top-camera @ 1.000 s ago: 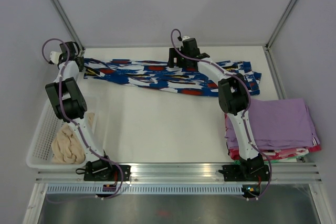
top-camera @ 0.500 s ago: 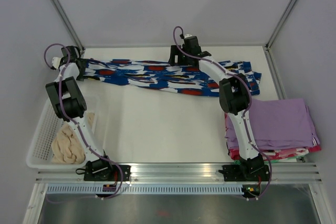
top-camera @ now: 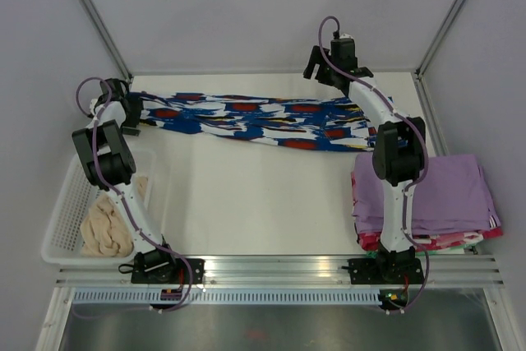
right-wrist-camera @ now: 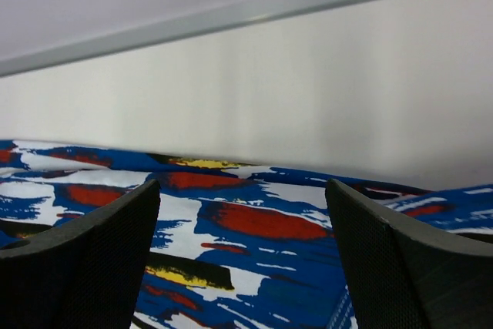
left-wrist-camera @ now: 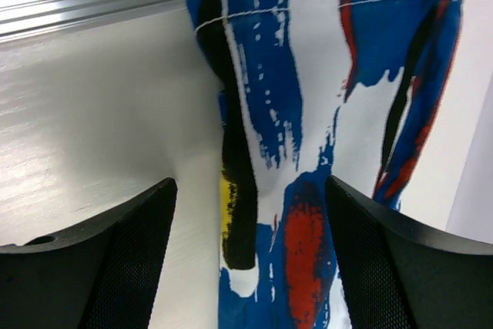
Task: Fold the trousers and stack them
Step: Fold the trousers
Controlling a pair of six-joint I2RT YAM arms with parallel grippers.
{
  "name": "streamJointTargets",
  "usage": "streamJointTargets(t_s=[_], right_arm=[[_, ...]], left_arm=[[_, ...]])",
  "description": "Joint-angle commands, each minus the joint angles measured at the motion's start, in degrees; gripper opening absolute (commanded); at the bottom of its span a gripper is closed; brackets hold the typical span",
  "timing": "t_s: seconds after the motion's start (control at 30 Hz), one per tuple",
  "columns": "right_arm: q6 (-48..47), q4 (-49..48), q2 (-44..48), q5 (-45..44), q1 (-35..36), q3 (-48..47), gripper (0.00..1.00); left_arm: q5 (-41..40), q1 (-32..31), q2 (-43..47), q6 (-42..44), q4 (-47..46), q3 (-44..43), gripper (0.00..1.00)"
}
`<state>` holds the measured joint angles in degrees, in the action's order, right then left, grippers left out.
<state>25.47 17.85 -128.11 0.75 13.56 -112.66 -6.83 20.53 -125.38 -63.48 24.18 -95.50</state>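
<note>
The trousers (top-camera: 263, 121), in a blue, white and black print with red patches, lie stretched out flat across the back of the table. My left gripper (top-camera: 134, 113) is at their left end. In the left wrist view it (left-wrist-camera: 250, 260) stands open, its fingers (left-wrist-camera: 115, 267) straddling a hemmed trouser leg (left-wrist-camera: 308, 113) that lies on the table. My right gripper (top-camera: 316, 67) hovers raised near the far edge of the trousers, right of the middle. In the right wrist view it (right-wrist-camera: 243, 252) is open and empty above the print fabric (right-wrist-camera: 254, 221).
A stack of folded lilac garments (top-camera: 427, 191) sits at the right, over a pink-red one (top-camera: 481, 236). A white mesh basket (top-camera: 62, 219) at the near left holds a cream fluffy bundle (top-camera: 107, 228). Walls close off the back and sides.
My left gripper has opened and let go of the trouser leg end. My right arm has risen and swung right, from the middle of the trousers. The right end of the trousers lies as before.
</note>
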Motion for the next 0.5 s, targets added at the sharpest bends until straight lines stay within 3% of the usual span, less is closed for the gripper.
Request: streamJointTargets(t_s=[0.0, 0.23, 0.33, 0.37, 0.47], right_arm=[[-1.48, -0.80, 7.70, -5.23, 0.50, 2.70, 0.95], [0.27, 0.26, 8.58, -5.50, 0.41, 4.38, 0.95], [1.15, 0.00, 7.97, -5.41, 0.41, 4.12, 0.95], [1.50, 0.08, 7.79, -5.41, 0.41, 3.94, 0.95], [1.60, 0.34, 7.27, -5.76, 0.41, 3.06, 0.95]], left_arm=[[1.47, 0.12, -0.12, -3.05, 1.74, 0.14, 0.83], [-1.34, 0.12, -3.11, -4.46, 0.25, -2.39, 0.79], [-1.78, 0.21, -5.21, -4.19, 0.42, -4.59, 0.73], [-1.61, 0.21, -5.75, -4.02, 0.25, -4.95, 0.68], [0.14, 0.21, -7.68, -3.58, -0.28, -6.27, 0.42]])
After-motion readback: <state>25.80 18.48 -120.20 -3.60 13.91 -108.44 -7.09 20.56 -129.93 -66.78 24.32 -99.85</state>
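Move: The trousers' left end lies just ahead of and under the left hand: the hem's middle is about 4 cm ahead, 3 cm to its left and 2 cm below, with the basket's middle some 26 cm back and 8 cm to its left. From the high right hand that hem is roughly 54 cm left, 5 cm back and 12 cm below, while the trousers' right end lies about 16 cm right, 11 cm back and 12 cm below. The left hand, after easing back barely half a centimetre, pushes forward about 2 cm towards the far side of the trousers' left end and sinks roughly 1 cm, its fingers closing from wide to about half open astride the near edge of the leg, the far finger coming down on the cloth. Meanwhile the right hand, still wide open and empty, lifts briskly away from the trousers by some 5 cm, drawing back and slightly to its right by a couple of centimetres, then nearly stops. ##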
